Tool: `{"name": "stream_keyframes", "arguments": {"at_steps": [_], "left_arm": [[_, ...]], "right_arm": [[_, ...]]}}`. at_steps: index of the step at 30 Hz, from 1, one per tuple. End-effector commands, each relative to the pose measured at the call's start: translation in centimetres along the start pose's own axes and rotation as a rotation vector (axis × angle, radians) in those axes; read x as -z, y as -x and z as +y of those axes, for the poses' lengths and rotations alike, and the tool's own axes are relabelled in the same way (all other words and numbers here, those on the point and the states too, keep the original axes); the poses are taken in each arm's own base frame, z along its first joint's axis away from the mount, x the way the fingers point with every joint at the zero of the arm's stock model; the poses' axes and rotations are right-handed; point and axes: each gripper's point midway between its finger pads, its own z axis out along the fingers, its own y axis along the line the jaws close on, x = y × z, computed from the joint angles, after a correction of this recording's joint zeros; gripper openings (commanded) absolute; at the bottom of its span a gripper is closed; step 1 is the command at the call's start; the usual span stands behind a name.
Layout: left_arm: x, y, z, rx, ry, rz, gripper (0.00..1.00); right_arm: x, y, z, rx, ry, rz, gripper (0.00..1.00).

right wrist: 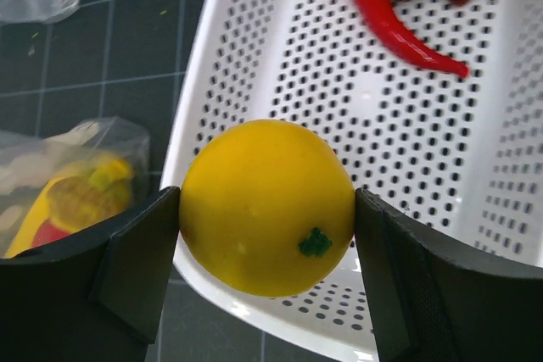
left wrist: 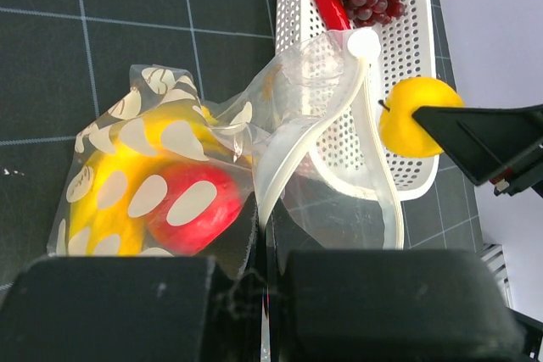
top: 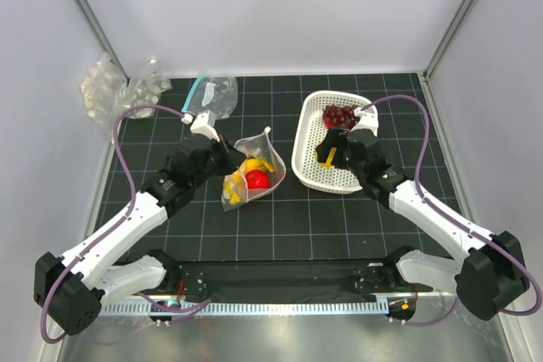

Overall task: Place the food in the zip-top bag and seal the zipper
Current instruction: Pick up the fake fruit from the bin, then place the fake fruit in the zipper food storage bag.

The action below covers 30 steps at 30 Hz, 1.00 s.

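The zip-top bag (top: 251,169) lies mid-table with its mouth gaping toward the basket. A yellow banana (left wrist: 102,201) and a round red fruit (left wrist: 191,209) sit inside it. My left gripper (left wrist: 267,270) is shut on the bag's pale zipper rim (left wrist: 280,167). Over the near-left rim of the white basket (top: 307,167), my right gripper (right wrist: 267,209) is shut on the round yellow fruit (right wrist: 263,197), and the same fruit (left wrist: 414,116) shows just right of the bag's mouth in the left wrist view. The grape bunch (top: 339,114) and the red chili (right wrist: 399,31) lie in the basket's far end.
A clear bag with a teal strip (top: 212,95) lies at the back behind the left arm. Bumpy clear packs (top: 110,86) are piled in the back left corner. Walls close in the mat on three sides.
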Motion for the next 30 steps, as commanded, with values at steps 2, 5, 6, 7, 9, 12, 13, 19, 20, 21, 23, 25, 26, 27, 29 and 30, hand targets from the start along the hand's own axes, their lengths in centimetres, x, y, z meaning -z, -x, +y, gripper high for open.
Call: {"name": "stream_keyframes", "arguments": {"at_steps": [2, 5, 6, 7, 9, 12, 13, 19, 20, 21, 23, 25, 26, 27, 29, 30], "left_arm": [[-0.2, 0.9, -1.7, 0.008, -0.052, -0.011, 0.01], [-0.5, 0.6, -1.9, 0.006, -0.059, 0.007, 0.01], [-0.6, 0.4, -2.1, 0.006, -0.061, 0.015, 0.01], [-0.7, 0.3, -2.2, 0.004, -0.067, 0.02, 0.01], [-0.9, 0.0, -2.2, 0.0, -0.062, 0.03, 0.0], [-1.2, -0.3, -2.4, -0.006, -0.066, 0.043, 0.0], [-1.2, -0.4, -2.5, -0.008, -0.066, 0.045, 0.0], [-1.2, -0.6, -3.0, -0.02, -0.08, 0.055, 0.0], [-1.2, -0.7, -3.1, -0.021, -0.081, 0.055, 0.0], [-1.2, -0.7, -3.1, -0.021, -0.08, 0.056, 0.01], [-1.2, -0.7, -3.2, -0.026, -0.085, 0.058, 0.0], [-1.2, -0.8, -3.3, -0.029, -0.088, 0.061, 0.0], [-1.1, -0.9, -3.4, -0.03, -0.093, 0.062, 0.0], [-1.1, -0.8, -3.4, -0.031, -0.093, 0.06, 0.01], [-0.9, -0.8, -3.6, -0.036, -0.105, 0.062, 0.0], [-0.9, -0.7, -3.7, -0.036, -0.108, 0.061, 0.0]], "right_arm": [[1.7, 2.2, 5.9, 0.032, 0.331, -0.081, 0.48], [2.9, 2.9, 7.0, 0.034, 0.401, -0.132, 0.46], [4.0, 3.0, 7.9, 0.041, 0.467, -0.139, 0.44], [4.5, 3.1, 8.4, 0.048, 0.501, -0.159, 0.43], [6.0, 3.4, 9.5, 0.062, 0.576, -0.187, 0.4], [7.6, 3.1, 11.2, 0.1, 0.666, -0.208, 0.39], [8.0, 3.0, 11.7, 0.113, 0.689, -0.216, 0.38], [11.1, 0.7, 15.7, 0.296, 0.804, -0.256, 0.38], [11.3, 0.4, 16.0, 0.308, 0.815, -0.254, 0.37], [11.7, -0.1, 16.5, 0.329, 0.838, -0.253, 0.38], [12.1, -0.3, 17.1, 0.341, 0.861, -0.256, 0.37], [12.3, -0.7, 17.5, 0.351, 0.873, -0.254, 0.37], [12.0, -0.8, 17.5, 0.351, 0.859, -0.252, 0.37], [11.9, -0.8, 17.5, 0.353, 0.853, -0.25, 0.37], [11.3, -1.0, 17.6, 0.345, 0.824, -0.242, 0.37], [10.9, -0.9, 17.6, 0.335, 0.802, -0.245, 0.36]]}}
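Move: The right hand already holds the yellow fruit; the bag's open mouth, where it is taken, lies about 17 cm to its left, 2 cm back and 5 cm lower. The red pepper lies roughly 12 cm ahead and 4 cm right, the grapes some 17 cm ahead and 4 cm right, both about 11 cm down in the bin. From the left hand, pinching the rim, the mouth's middle is about 8 cm right, 2 cm ahead and 5 cm lower. Right hand carries yellow fruit some 20 cm left, back and up towards the bag, left hand still pinching. ##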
